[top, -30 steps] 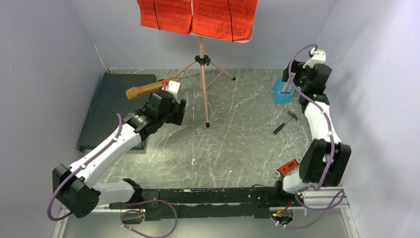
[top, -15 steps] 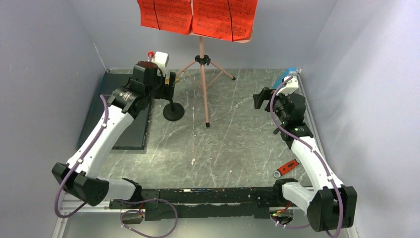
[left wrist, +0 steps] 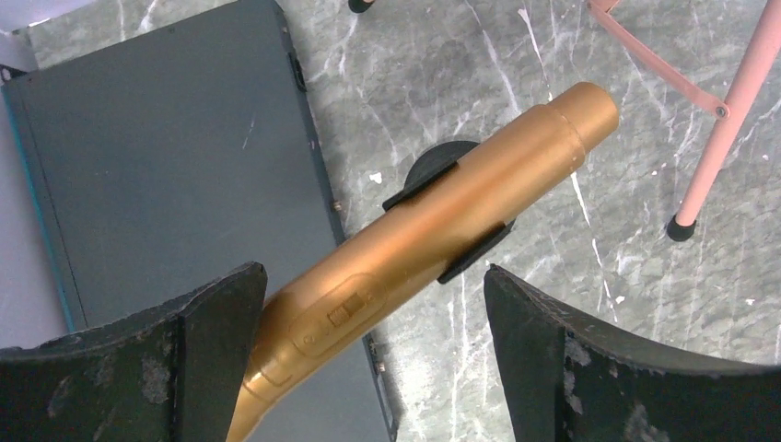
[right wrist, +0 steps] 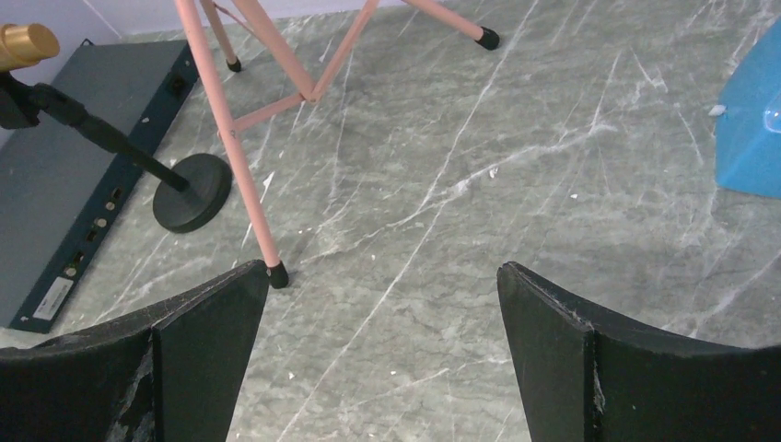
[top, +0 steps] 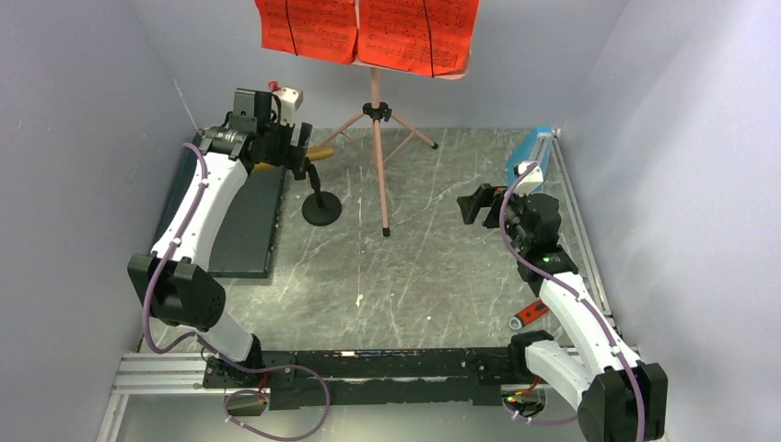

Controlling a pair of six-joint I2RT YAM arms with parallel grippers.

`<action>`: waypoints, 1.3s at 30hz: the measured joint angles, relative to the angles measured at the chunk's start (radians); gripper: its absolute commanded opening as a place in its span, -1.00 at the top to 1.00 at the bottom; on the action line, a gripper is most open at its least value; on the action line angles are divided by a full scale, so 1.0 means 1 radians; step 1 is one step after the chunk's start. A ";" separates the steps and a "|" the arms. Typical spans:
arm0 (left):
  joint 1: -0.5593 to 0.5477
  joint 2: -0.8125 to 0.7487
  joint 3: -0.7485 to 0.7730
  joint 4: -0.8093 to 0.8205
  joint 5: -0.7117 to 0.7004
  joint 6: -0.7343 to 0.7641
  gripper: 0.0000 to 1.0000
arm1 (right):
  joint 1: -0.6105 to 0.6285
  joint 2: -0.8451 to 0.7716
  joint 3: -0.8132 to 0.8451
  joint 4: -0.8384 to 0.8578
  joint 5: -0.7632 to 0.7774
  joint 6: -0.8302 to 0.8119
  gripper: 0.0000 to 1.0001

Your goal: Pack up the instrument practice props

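Note:
The gold microphone (left wrist: 442, 221) sits tilted in the black clip of its stand, whose round base (top: 321, 210) rests on the table. My left gripper (left wrist: 373, 350) hovers over it, open, with the microphone's body running between the fingers close to the left one. The pink music stand (top: 376, 138) holds the red sheet-music pages (top: 368, 32) at the back. The blue metronome (top: 531, 155) is at the back right. My right gripper (top: 474, 204) is open above bare table, right of the stand's front leg (right wrist: 230, 138), with nothing between its fingers.
A flat dark case (top: 235, 216) lies along the left side, beside the microphone stand's base. A red-handled wrench (top: 534, 311) lies near the right arm's base. Walls close in on the left, back and right.
My left arm has stretched toward the back left, and its gripper now hangs over the microphone. My right arm has swung away from the metronome toward the middle right of the table.

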 measured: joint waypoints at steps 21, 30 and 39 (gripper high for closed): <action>0.012 0.110 0.045 -0.048 0.106 0.146 -0.37 | 0.026 -0.001 -0.015 0.009 -0.028 0.008 -0.99; 0.012 0.094 0.045 -0.094 0.154 0.134 0.27 | 0.030 0.008 -0.015 0.010 -0.032 0.010 -0.99; -0.003 0.032 0.047 -0.196 0.215 0.044 0.85 | 0.050 0.036 -0.013 0.020 -0.064 0.008 -0.99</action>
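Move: The gold microphone lies slantwise in its clip, its middle about 4 cm below the left hand's open fingers and roughly straight under them. The microphone stand's round base is some 25 cm down, 2 cm ahead and 5 cm right; at about that depth too are the music stand's near foot, 20 cm right and 4 cm back, and the dark case, 17 cm left and 2 cm ahead. From the right hand the microphone is about 38 cm left, 8 cm ahead, near its height. The left hand sinks about 3.5 cm over the gold microphone, turning some 10 degrees clockwise and tipping its fingers down, and closes from wide to about half open until it pinches the barrel at the clip. With that grip it draws back towards the base about 5 cm, drifting right and rising slightly, while the empty right hand, still open, eases about 3 cm left over bare table. ##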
